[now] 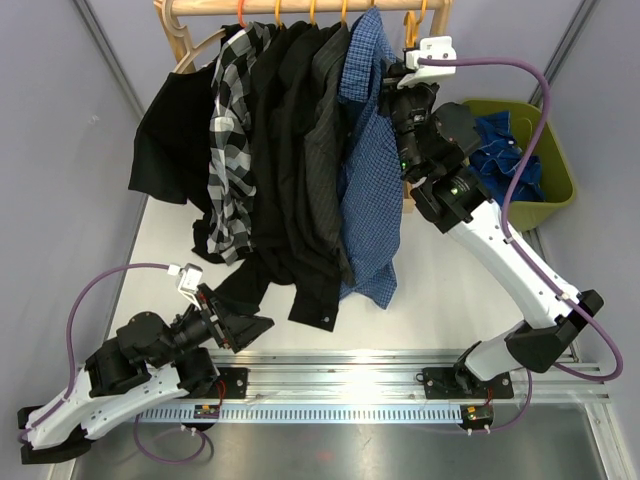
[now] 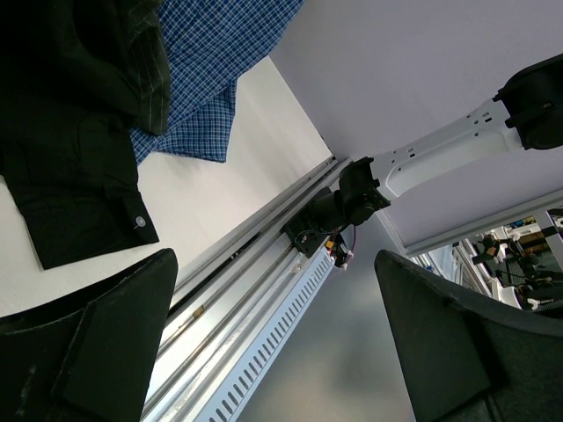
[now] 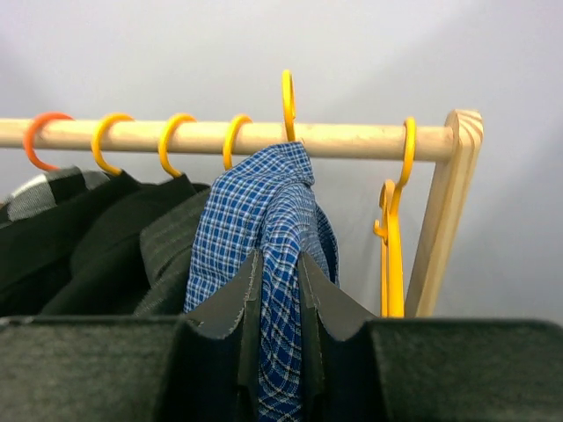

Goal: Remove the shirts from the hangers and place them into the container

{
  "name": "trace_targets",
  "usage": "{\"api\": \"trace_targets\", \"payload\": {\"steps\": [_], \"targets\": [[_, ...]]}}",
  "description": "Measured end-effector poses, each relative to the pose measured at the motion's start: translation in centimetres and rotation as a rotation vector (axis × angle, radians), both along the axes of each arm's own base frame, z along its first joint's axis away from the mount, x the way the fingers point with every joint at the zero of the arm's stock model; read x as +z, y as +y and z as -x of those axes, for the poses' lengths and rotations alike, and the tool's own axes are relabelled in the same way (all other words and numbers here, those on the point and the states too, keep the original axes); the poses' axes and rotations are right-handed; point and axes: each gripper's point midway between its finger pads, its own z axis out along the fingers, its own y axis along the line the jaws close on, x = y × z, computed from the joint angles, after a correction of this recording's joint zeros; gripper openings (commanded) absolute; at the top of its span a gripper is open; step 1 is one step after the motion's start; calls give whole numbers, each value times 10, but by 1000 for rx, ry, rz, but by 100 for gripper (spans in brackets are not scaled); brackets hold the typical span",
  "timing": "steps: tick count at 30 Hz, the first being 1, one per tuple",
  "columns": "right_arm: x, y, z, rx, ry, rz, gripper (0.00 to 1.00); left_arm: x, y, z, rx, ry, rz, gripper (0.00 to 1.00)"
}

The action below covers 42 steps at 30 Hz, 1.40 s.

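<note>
Several shirts hang from orange-yellow hangers [image 3: 233, 139] on a wooden rod: a black-and-white plaid one [image 1: 230, 130], black ones [image 1: 285, 150], a charcoal pinstripe one [image 1: 325, 150] and a blue checked shirt [image 1: 370, 180] at the right end. My right gripper [image 3: 279, 277] is shut on a fold of the blue checked shirt [image 3: 264, 211] just below its collar, near the rod. One bare hanger [image 3: 391, 246] hangs to its right. The olive-green container [image 1: 560, 170] stands at the right with a dark blue shirt [image 1: 505, 150] in it. Low at the near left, my left gripper [image 2: 281, 352] is open and holds nothing.
The pale wooden rack [image 3: 352, 141] ends in an upright post [image 3: 444, 220] just right of the bare hanger. Shirt tails and a black cuff [image 2: 79, 193] trail on the white table. An aluminium rail [image 1: 400, 370] with the arm bases runs along the near edge.
</note>
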Motion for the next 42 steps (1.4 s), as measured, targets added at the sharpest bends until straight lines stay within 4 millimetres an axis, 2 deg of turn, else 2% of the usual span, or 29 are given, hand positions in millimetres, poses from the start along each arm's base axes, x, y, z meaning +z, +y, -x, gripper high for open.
{"api": "trace_targets", "payload": {"steps": [7, 12, 16, 21, 25, 28, 32, 33, 35, 37, 39, 42], "targets": [[18, 1, 6, 21, -78, -23, 0, 0, 0, 0, 0, 0, 0, 99], [2, -7, 26, 61, -92, -24, 0, 0, 0, 0, 0, 0, 0, 99], [-13, -35, 72, 103, -97, -60, 0, 0, -1, -1, 1, 1, -4, 99], [-7, -81, 138, 179, -84, -147, 0, -2, -11, -6, -4, -9, -42, 99], [-17, -95, 177, 292, -16, -204, 0, -5, -26, -16, -10, -32, -121, 99], [-47, -88, 193, 385, 96, -209, 0, 11, -39, -26, -13, -70, -162, 99], [-117, -75, 204, 463, 294, -189, 0, 61, -59, -43, 9, -165, -126, 99], [-144, -75, 210, 475, 373, -175, 0, 75, -65, -47, 17, -190, -109, 99], [-164, -76, 217, 485, 440, -167, 0, 96, -74, -56, 36, -230, -79, 99], [-177, -78, 228, 505, 490, -168, 0, 114, -85, -67, 60, -267, -58, 99], [-180, -80, 237, 529, 508, -178, 0, 126, -98, -77, 81, -290, -46, 99], [-182, -80, 247, 561, 520, -191, 0, 134, -123, -92, 91, -295, -35, 99]]}}
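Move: The right hand already grips the blue checked shirt near its shoulder. Its hook sits on the rail about 14 cm ahead, 2 left and 6 above; the empty orange hanger is roughly 14 ahead and 7 right. The open table it is bound for lies some 21 back, 12 right and 50 below. From the left hand that hook is about 45 ahead, 20 right and 37 above, with the black shirt's hem roughly 8 ahead, 9 right and 20 below. Keeping its pinch on the blue checked shirt, the right hand first rises slightly, then draws it back from the rail about 25 cm, drifting right, and sinks some 18 cm, its fingers tipping down and turning counter-clockwise, each about 30 degrees. The left hand, wide open, sets off later: up, right and forward towards the shirt's hanger, its fingers tipping up slightly. ##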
